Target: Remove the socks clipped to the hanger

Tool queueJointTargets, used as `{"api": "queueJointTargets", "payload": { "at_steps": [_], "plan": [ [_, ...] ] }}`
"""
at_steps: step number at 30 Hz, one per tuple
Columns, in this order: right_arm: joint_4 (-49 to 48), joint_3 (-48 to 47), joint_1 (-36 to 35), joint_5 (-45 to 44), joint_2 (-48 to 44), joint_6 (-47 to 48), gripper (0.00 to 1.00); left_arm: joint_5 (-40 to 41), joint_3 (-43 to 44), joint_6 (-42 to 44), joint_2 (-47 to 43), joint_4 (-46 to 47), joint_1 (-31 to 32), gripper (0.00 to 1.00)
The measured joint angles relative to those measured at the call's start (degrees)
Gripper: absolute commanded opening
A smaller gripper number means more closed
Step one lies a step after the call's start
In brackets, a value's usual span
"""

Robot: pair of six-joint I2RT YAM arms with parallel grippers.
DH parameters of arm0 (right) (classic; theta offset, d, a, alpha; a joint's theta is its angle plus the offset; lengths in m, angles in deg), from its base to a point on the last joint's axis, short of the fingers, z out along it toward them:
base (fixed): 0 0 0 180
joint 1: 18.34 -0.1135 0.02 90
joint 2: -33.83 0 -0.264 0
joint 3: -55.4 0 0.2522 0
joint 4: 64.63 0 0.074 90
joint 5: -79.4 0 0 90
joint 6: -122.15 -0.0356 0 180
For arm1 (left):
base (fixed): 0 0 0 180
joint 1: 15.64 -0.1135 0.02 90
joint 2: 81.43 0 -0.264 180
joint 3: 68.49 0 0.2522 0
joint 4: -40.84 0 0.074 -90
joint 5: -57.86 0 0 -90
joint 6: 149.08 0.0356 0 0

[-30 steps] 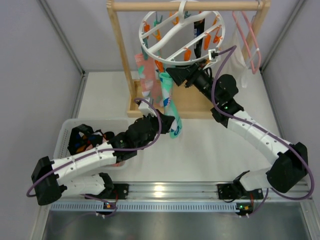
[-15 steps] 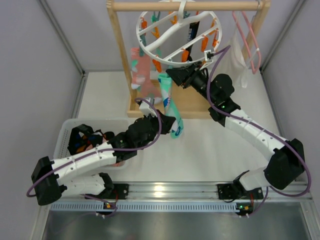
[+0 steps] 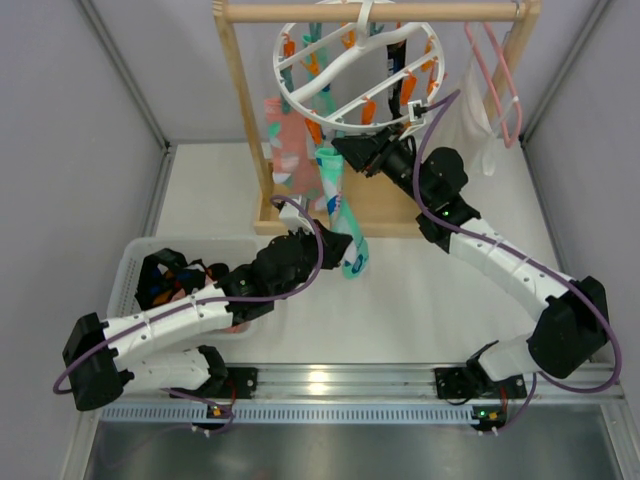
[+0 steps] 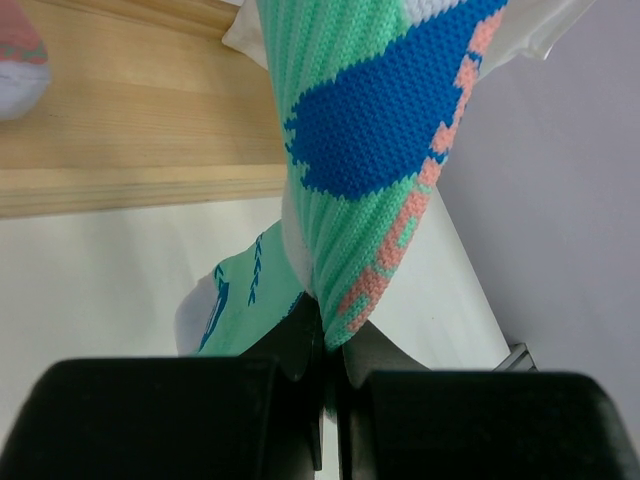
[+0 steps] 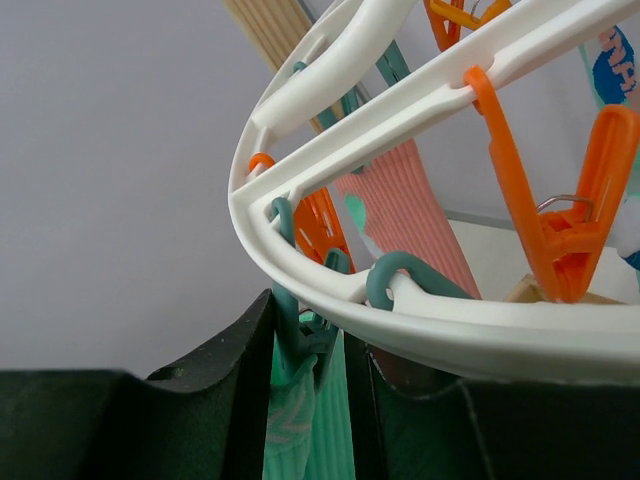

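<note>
The white ring hanger (image 3: pixel 283 88) hangs from the wooden rail, carrying orange and teal clips. A teal-mint sock (image 3: pixel 334 190) with blue and salmon marks hangs from a teal clip (image 5: pixel 292 330) on its near rim. My right gripper (image 3: pixel 343 150) sits just under the ring (image 5: pixel 470 325), its jaws pressed on that clip (image 5: pixel 312 370) above the sock's cuff (image 5: pixel 320 430). My left gripper (image 3: pixel 338 246) is lower down, shut on the same sock (image 4: pixel 380 110), which is pinched between the fingers (image 4: pixel 328 345). A pink sock (image 3: pixel 283 150) and a black sock (image 3: pixel 396 55) also hang from the ring.
The wooden rack has an upright post (image 3: pixel 245 110) and a base board (image 3: pixel 385 205) right behind both grippers. A pink wire hanger (image 3: pixel 500 75) and a white garment (image 3: pixel 478 125) hang at the right. A white bin (image 3: pixel 130 262) holding socks sits at the left.
My right gripper's jaws have closed in onto the teal clip. The ring hanger and pink sock swung slightly left. The left gripper has stayed on the sock.
</note>
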Motion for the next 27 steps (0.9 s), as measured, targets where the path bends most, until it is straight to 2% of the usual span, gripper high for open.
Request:
{"api": "queueJointTargets", "payload": {
  "at_steps": [7,9,10,11,13,16,17,21,27],
  "plan": [
    [2.4,-1.3,0.0,-0.7,0.0,-2.3,0.00,0.5,-0.3,-0.1,-0.2,0.1,0.0,0.00],
    [3.2,-1.6,0.0,-0.9,0.0,-3.5,0.11,0.9,-0.8,-0.1,-0.5,0.0,0.0,0.00],
    [3.5,-1.7,0.0,-1.0,0.0,-4.3,0.24,1.0,-0.8,-0.2,-0.6,0.0,0.0,0.00],
    [3.5,-1.7,0.0,-1.0,0.0,-5.0,0.27,1.0,-0.8,-0.1,-0.6,0.0,0.0,0.00],
    [3.6,-1.7,0.0,-0.9,0.0,-6.3,0.28,1.0,-0.8,-0.1,-0.7,0.0,0.0,0.00],
    [3.4,-2.0,0.0,-0.5,0.0,-7.8,0.37,0.8,-0.8,0.0,-0.9,0.0,-0.1,0.00],
    [3.3,-2.0,0.0,-0.6,0.0,-8.5,0.45,0.6,-0.8,0.1,-0.9,0.0,-0.1,0.00],
    [2.7,-2.0,0.1,-1.0,0.4,-10.2,0.54,-0.5,-0.8,0.7,-1.2,-0.1,-0.1,0.00],
    [0.9,-2.0,0.1,-1.0,1.4,-11.7,0.56,-1.9,-0.8,1.2,-1.7,-0.1,-0.1,0.00]
  ]
}}
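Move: The teal clip with the green sock's cuff sits between the right hand's fingers, about 1 cm ahead and 1 cm left. An orange clip is roughly 3 cm ahead and 3 cm left, another some 6 cm ahead and 8 cm right; the pink sock hangs about 8 cm ahead, 8 cm left and 10 cm lower. From the left hand, already pinching the green sock, the teal clip is roughly 9 cm ahead, 3 cm left and 14 cm up. Nearly in place, the right hand rolls about 10 degrees, then opens around the teal clip; left keeps its pinch. ##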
